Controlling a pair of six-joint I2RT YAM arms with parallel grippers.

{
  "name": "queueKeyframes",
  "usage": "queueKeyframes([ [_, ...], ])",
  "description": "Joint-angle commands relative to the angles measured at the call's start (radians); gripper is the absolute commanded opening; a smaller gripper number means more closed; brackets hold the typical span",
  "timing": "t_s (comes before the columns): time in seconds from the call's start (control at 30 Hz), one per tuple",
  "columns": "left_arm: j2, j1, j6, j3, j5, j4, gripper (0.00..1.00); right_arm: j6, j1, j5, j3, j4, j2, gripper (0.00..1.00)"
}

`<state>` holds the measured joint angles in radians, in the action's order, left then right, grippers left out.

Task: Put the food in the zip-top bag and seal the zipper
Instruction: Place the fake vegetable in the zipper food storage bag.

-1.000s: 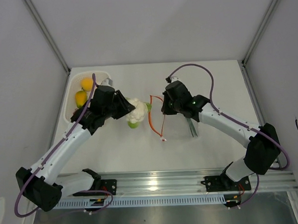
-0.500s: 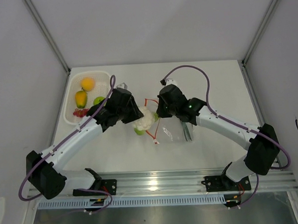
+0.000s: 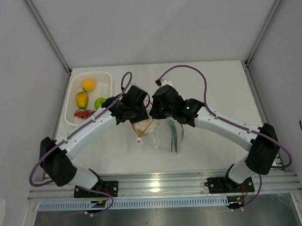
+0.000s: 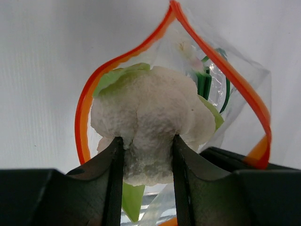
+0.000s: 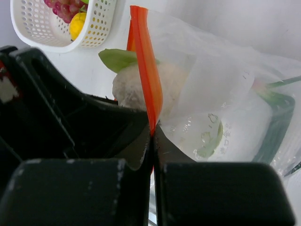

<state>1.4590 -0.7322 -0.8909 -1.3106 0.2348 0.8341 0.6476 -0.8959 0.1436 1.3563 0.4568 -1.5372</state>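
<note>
My left gripper (image 4: 145, 141) is shut on the head of the white cauliflower (image 4: 146, 108), which sits in the open mouth of the zip-top bag (image 4: 240, 75). The orange-red zipper (image 4: 83, 108) loops around the cauliflower. Long green stalks (image 4: 205, 84) lie inside the bag. My right gripper (image 5: 153, 134) is shut on the zipper (image 5: 146, 70) and holds the mouth up. In the top view the two grippers meet over the bag (image 3: 166, 138), left gripper (image 3: 139, 119) beside right gripper (image 3: 158, 112).
A white mesh basket (image 3: 69, 108) at the back left holds an orange ball (image 3: 88, 84), a yellow-orange fruit (image 3: 82, 100), a green apple (image 3: 100, 102) and small red pieces (image 3: 82, 114). Purple cables arch over both wrists. Grey walls close in the table.
The left arm has carried the cauliflower rightward from near the basket into the bag's mouth. The right gripper has pulled the bag left, keeping hold of the zipper.
</note>
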Motion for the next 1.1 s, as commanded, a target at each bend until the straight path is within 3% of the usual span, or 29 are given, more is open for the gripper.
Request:
queueKeyframes([
  [0.0, -0.048, -0.027, -0.019, -0.001, 0.029, -0.027, 0.01, 0.034, -0.006, -0.007, 0.043, -0.035, -0.02, 0.0],
  [0.13, -0.072, -0.027, 0.004, 0.028, 0.035, -0.049, 0.06, 0.038, -0.006, -0.009, 0.049, -0.033, -0.017, 0.0],
  [0.23, -0.094, -0.027, 0.032, 0.059, 0.043, -0.079, 0.36, 0.043, -0.006, -0.001, 0.053, -0.029, -0.009, 0.0],
  [0.27, -0.118, -0.027, 0.043, 0.08, 0.038, -0.09, 0.52, 0.041, -0.005, 0.002, 0.053, -0.027, -0.006, 0.0],
  [0.33, -0.147, -0.027, 0.055, 0.114, 0.031, -0.128, 0.62, 0.043, -0.001, 0.004, 0.052, -0.024, -0.005, 0.0],
  [0.37, -0.167, -0.027, 0.07, 0.126, 0.029, -0.144, 0.74, 0.041, -0.001, 0.004, 0.052, -0.021, -0.004, 0.0],
  [0.43, -0.228, -0.027, 0.095, 0.168, 0.021, -0.18, 0.82, 0.04, 0.0, 0.008, 0.047, -0.015, -0.001, 0.0],
  [0.5, -0.282, -0.027, 0.125, 0.181, 0.035, -0.179, 0.97, 0.04, 0.0, 0.008, 0.041, -0.013, 0.008, 0.0],
  [0.83, -0.509, -0.027, 0.201, 0.227, 0.112, -0.17, 0.99, 0.027, 0.021, -0.024, -0.003, -0.003, 0.087, 0.0],
  [1.0, -0.534, -0.026, 0.221, 0.322, 0.132, -0.179, 0.99, 0.041, 0.06, -0.064, -0.052, -0.02, 0.187, 0.0],
  [1.07, -0.511, -0.026, 0.207, 0.359, 0.104, -0.184, 0.92, 0.043, 0.077, -0.09, -0.062, -0.018, 0.21, 0.0],
])
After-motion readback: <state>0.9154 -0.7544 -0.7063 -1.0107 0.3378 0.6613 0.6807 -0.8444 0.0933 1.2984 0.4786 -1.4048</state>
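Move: The left hand holds the cauliflower in the bag's open mouth, its middle about 3 cm below the finger pads; the bag's body lies roughly 8 cm to the right, 3 cm back and 9 cm below. The green onions inside are some 13 cm right, 4 cm back and 12 cm down, and the basket is about 24 cm left, 12 cm ahead and 10 cm below. From the right hand, pinching the orange rim, the cauliflower is level, about 5 cm left and 6 cm lower. Staying low in the mouth and drifting slightly back, the left hand spreads its fingers wide to let go of the cauliflower, then pulls up out of the bag some 9 cm while swinging left and back, its fingertips tipping up and forward about 25 degrees, and sinks a couple of centimetres at the end. The right hand keeps its shut pinch on the orange rim, holding almost still until the left is clear, then draws the rim about 3 cm right and nearly as far up. ##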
